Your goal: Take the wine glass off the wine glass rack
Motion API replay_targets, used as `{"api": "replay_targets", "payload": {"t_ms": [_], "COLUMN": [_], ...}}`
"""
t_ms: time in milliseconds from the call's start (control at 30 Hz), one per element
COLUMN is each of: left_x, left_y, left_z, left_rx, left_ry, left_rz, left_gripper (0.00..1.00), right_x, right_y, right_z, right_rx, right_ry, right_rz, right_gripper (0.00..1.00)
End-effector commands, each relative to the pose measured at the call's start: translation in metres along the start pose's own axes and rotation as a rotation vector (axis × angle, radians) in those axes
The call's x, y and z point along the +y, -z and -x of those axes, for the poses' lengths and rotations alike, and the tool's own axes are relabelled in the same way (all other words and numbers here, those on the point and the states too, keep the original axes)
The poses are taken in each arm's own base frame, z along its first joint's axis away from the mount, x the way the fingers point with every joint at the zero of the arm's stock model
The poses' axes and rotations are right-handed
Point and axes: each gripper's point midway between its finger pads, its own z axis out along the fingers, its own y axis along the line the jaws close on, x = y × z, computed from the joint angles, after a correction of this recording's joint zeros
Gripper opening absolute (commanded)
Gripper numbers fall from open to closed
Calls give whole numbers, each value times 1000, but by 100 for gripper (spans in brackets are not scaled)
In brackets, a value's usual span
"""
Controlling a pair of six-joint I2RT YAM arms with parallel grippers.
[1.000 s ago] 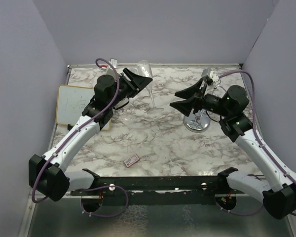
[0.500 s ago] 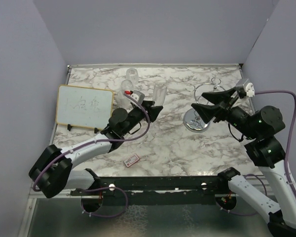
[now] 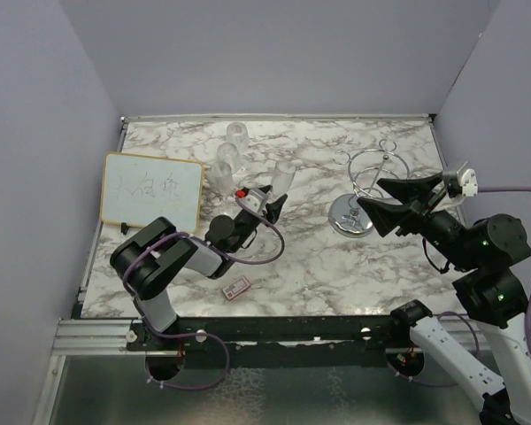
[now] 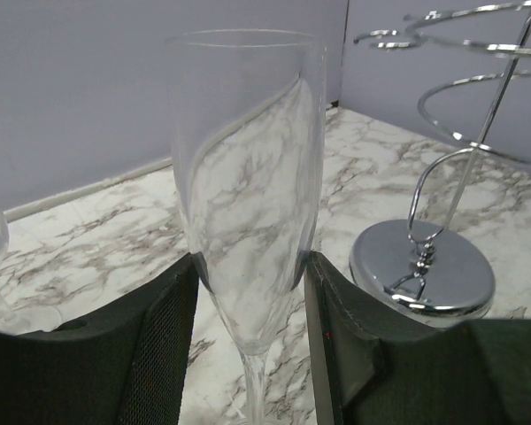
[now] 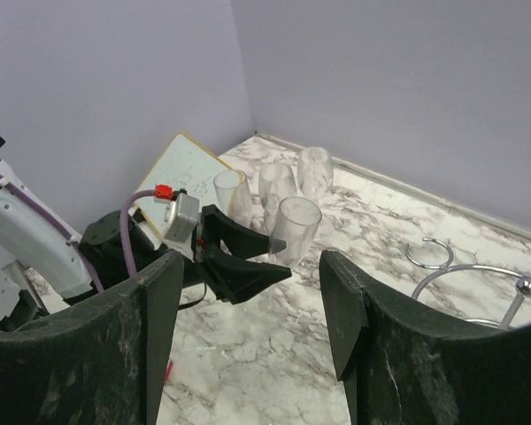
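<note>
The wine glass [image 3: 286,177] is a clear flute held upright above the marble, left of the wine glass rack [image 3: 372,166]. My left gripper [image 3: 279,197] is low over the table and shut on its bowl. In the left wrist view the glass [image 4: 248,159] sits between both fingers [image 4: 164,345], which touch its sides. The chrome rack [image 4: 460,150] with its disc base [image 4: 422,266] stands to the right, with no glass seen on it. My right gripper [image 3: 372,195] is open and empty, raised beside the rack. It looks across at the glass [image 5: 296,226].
Three more clear glasses [image 3: 223,159] stand behind the held one, also in the right wrist view [image 5: 277,184]. A framed whiteboard [image 3: 150,190] lies at the left. A small pink card [image 3: 236,286] lies near the front edge. Walls close the back and sides.
My left arm has folded down and brought the glass low over the marble beside the other glasses. My right gripper has pulled back from the rack toward the right, still open.
</note>
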Motion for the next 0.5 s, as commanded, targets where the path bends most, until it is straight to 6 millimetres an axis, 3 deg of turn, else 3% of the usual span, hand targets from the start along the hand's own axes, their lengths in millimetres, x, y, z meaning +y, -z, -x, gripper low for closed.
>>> {"api": "replay_targets", "payload": {"t_ms": [0, 300, 467], "left_x": [8, 16, 9], "left_y": [-15, -39, -34], "left_z": [46, 18, 30], "left_rx": [-239, -210, -229], "left_ry": [-78, -44, -38], "left_rz": [32, 13, -33], "left_gripper": [43, 41, 41], "right_x": [-8, -17, -12], "right_y": [4, 7, -23], "right_z": [-11, -21, -40], "right_rx": [44, 72, 172], "right_ry": [3, 6, -62], "right_rz": [-46, -97, -17], "right_gripper": [63, 63, 63]}}
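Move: The left hand already holds the wine glass upright by its lower bowl, above bare marble; the free patch it is carried to lies about 5 cm ahead, 1 cm right and 15 cm below. The three standing glasses, 4 cm below the hand, form a row to its left: near one 2 cm ahead, 13 left; middle 9 ahead, 11 left; far one 16 ahead, 9 left. The rack's base is 20 cm right, 1 ahead. From the right hand the patch is some 20 cm ahead, 15 left. The left hand keeps its pinch on the wine glass and first sinks with it, then the descent flattens out and it swings into a forward glide over the open marble, about 4 cm forward and nearly 4 cm down in all, edging a centimetre right and keeping its wrist almost steady. The empty right hand, fingers still open beside the rack, merely sinks some 2 cm; whether the glass's foot meets the table can't be seen. ##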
